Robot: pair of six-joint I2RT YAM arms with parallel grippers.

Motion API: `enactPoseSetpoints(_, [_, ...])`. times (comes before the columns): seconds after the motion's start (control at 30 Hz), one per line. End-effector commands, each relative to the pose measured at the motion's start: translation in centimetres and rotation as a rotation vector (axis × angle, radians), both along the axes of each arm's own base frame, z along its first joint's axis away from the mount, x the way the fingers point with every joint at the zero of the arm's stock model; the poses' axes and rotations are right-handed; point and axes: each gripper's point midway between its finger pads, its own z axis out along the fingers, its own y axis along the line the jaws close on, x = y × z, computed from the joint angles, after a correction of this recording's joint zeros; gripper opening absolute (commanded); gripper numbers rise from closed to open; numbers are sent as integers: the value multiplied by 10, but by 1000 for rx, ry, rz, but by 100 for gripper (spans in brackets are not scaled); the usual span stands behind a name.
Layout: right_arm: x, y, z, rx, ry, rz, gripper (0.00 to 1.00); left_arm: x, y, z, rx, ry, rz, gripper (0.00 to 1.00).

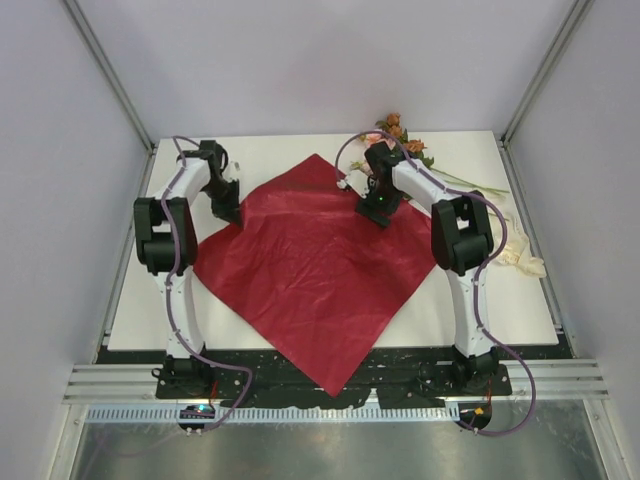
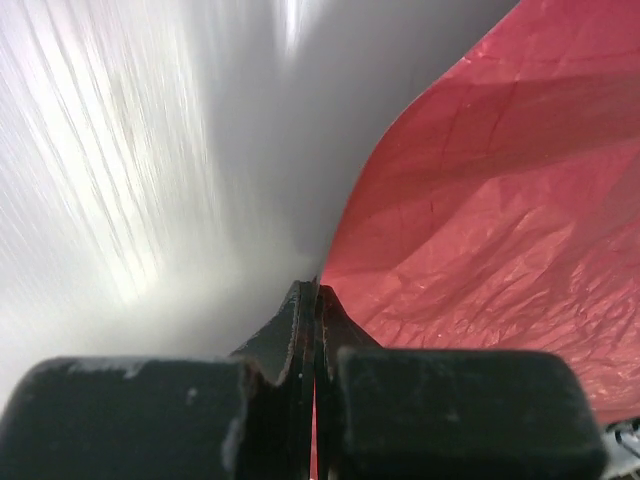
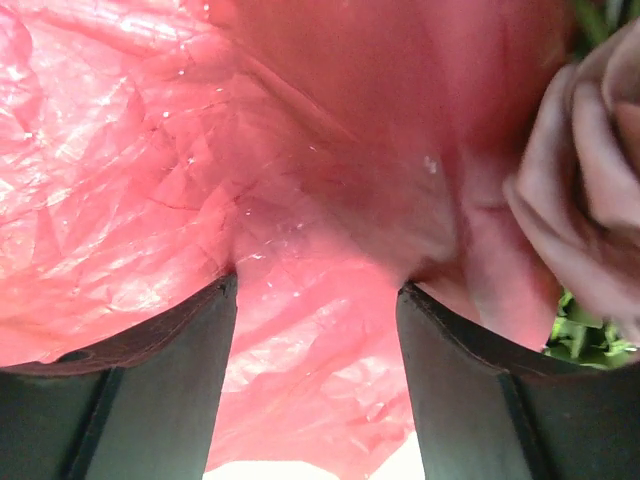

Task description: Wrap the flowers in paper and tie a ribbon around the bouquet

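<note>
The dark red paper lies spread as a diamond on the white table. My left gripper is at its upper-left edge, shut on the paper, and a red sliver shows between the closed jaws of that gripper. My right gripper is over the paper's upper-right edge, open. Crinkled paper fills the gap in my right gripper without being pinched. The flowers lie at the back right, with one dusty-pink bloom beside my right finger. The cream ribbon lies at the right edge.
Long green stems stretch from the blooms toward the right side of the table. Grey walls and frame posts enclose the table on three sides. Both arm bases stand at the near edge.
</note>
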Motion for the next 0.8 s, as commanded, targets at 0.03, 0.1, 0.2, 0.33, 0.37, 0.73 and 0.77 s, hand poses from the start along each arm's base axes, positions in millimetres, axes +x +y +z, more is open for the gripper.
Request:
enactPoseSetpoints(0.03, [-18,11,66,189,5,1,72,-22,29,13,7,8,117,0])
enactPoseSetpoints(0.1, [-4,-1,93,243,-49,-31,78,-24,28,9,-11,36,137,0])
enactPoseSetpoints(0.2, [32,-40,119,198,-182,-75,87,-23,25,11,-29,26,144,0])
enactPoseSetpoints(0.33, [69,-101,114,58,-289,-93,96,-15,23,17,-28,3,135,0])
enactPoseSetpoints(0.37, [77,-113,114,44,-310,-105,95,-13,23,19,-25,-9,131,0])
enactPoseSetpoints(0.73, [106,-128,54,-4,-282,51,95,-10,21,23,-26,-27,97,0])
enactPoseSetpoints(0.77, [112,-130,49,-9,-289,47,95,-10,22,22,-23,-27,93,0])
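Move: The flower stems, just below the leaves, lie about 15 cm to the right of the right hand and 9 cm ahead, a centimetre or so below it. From this hand, the flower heads are some 16 cm straight ahead, the middle of the red paper about 16 cm to the left and 12 cm back. The left hand, shut on the paper's left edge, has those stems some 54 cm to its right, about 12 cm ahead and 3 cm lower. Up, to the right and forward in an arc, the right hand leaves the paper and rises about 9 cm, then sinks roughly 5 cm over the flower stems, 14 cm to the right of its start, opening fully and swinging its fingertips forward. The left hand keeps its pinch and draws the paper's edge slightly back and left. ##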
